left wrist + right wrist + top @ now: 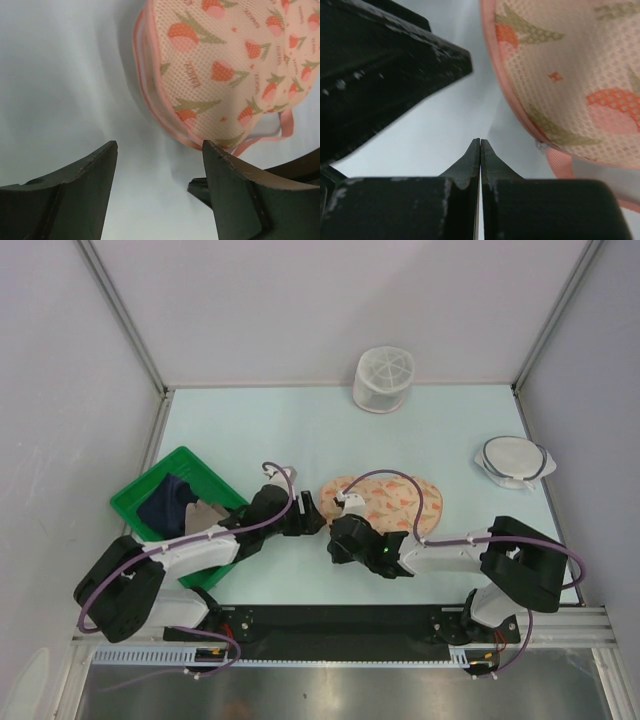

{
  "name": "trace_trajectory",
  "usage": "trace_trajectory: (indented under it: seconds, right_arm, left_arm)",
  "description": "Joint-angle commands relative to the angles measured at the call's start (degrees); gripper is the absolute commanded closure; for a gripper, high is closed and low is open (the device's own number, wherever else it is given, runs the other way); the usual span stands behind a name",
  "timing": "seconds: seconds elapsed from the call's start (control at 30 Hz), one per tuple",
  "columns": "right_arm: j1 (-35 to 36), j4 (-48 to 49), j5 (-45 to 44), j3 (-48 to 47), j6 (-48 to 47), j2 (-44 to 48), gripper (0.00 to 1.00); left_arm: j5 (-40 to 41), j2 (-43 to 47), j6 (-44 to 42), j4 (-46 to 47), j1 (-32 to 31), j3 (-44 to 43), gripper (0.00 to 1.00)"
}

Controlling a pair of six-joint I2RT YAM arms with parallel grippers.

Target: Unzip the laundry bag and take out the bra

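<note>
The peach laundry bag (392,502) with orange-red print lies flat at the table's middle, its pink zip edging facing the arms. Just left of the bag's left end, my left gripper (316,515) stands open over bare table. In the left wrist view its fingers (95,170) frame only table, and the bag (225,65) sits above them. My right gripper (336,540) is shut and empty, low by the bag's near-left edge. In the right wrist view the closed tips (480,142) point past the bag (570,85). The bra is hidden.
A green basket (185,456) holding a dark navy cloth (165,508) and a tan cloth (205,515) stands at the left. A white mesh cylinder (383,378) is at the back. A flat white mesh disc (512,460) lies at the right. Walls enclose the table.
</note>
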State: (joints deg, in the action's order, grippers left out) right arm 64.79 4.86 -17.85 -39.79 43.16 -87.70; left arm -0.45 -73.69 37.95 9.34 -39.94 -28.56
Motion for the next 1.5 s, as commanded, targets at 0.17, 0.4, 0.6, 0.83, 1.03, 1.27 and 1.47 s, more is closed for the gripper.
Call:
trace_trajectory:
  seconds: [0.17,0.4,0.6,0.83,1.03,1.27,1.47]
  right_arm:
    - [-0.1,0.6,-1.0,-2.0,-1.1,0.9,1.00]
    - [-0.3,-6.3,-5.7,-0.8,0.4,4.5,0.99]
    - [-0.5,-7.3,-7.2,2.7,3.1,8.5,0.93]
    - [-1.1,-7.0,-7.1,4.4,3.3,10.5,0.80]
    - [-1.2,-6.0,-8.3,5.0,3.3,10.7,0.75]
    - [-1.3,-5.4,-9.1,4.5,1.9,10.4,0.72]
    - [-1.6,-2.7,-9.6,4.3,1.2,10.0,0.71]
  left_arm:
    - [-2.9,-2.9,4.4,8.6,-2.0,-0.5,0.27]
    - [-3.9,-7.6,5.0,10.3,-2.3,-2.0,0.26]
    - [-6.1,-12.2,6.8,15.3,-2.3,-2.8,0.31]
    - [-7.3,-14.7,8.9,19.1,-2.4,-3.8,0.53]
    - [-7.5,-14.7,10.1,20.6,-2.3,-3.7,0.83]
    - [-8.3,-13.1,11.0,20.9,-2.4,-3.1,1.00]
    - [-8.3,-11.2,11.2,20.5,-3.3,-3.0,1.00]
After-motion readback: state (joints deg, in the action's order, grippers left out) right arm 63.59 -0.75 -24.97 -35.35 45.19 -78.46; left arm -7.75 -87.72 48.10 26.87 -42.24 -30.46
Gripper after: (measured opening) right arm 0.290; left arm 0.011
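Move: The laundry bag's zip edge that the left hand goes for lies about 6 cm to its right, 1 cm ahead and 2 cm below. The bag's near corner, where the pink strap begins, is some 7 cm right and 2 cm back; the bag's middle is about 13 cm right and 3 cm ahead. From the right hand that corner lies roughly 4 cm ahead and 4 cm right, slightly below, with the zip edge 6 cm ahead and 3 cm right. The left fingers pinch the bag's zip edge just beyond the near corner: open at first, the hand travels about 6 cm right, dips some 3 cm, then shuts fully while rising 2 cm and rolling about 10 degrees, right side up. The right hand, shut and empty, edges left, then shifts 5 cm right to behind the corner, rising slightly, turning clockwise a little and opening partway. ##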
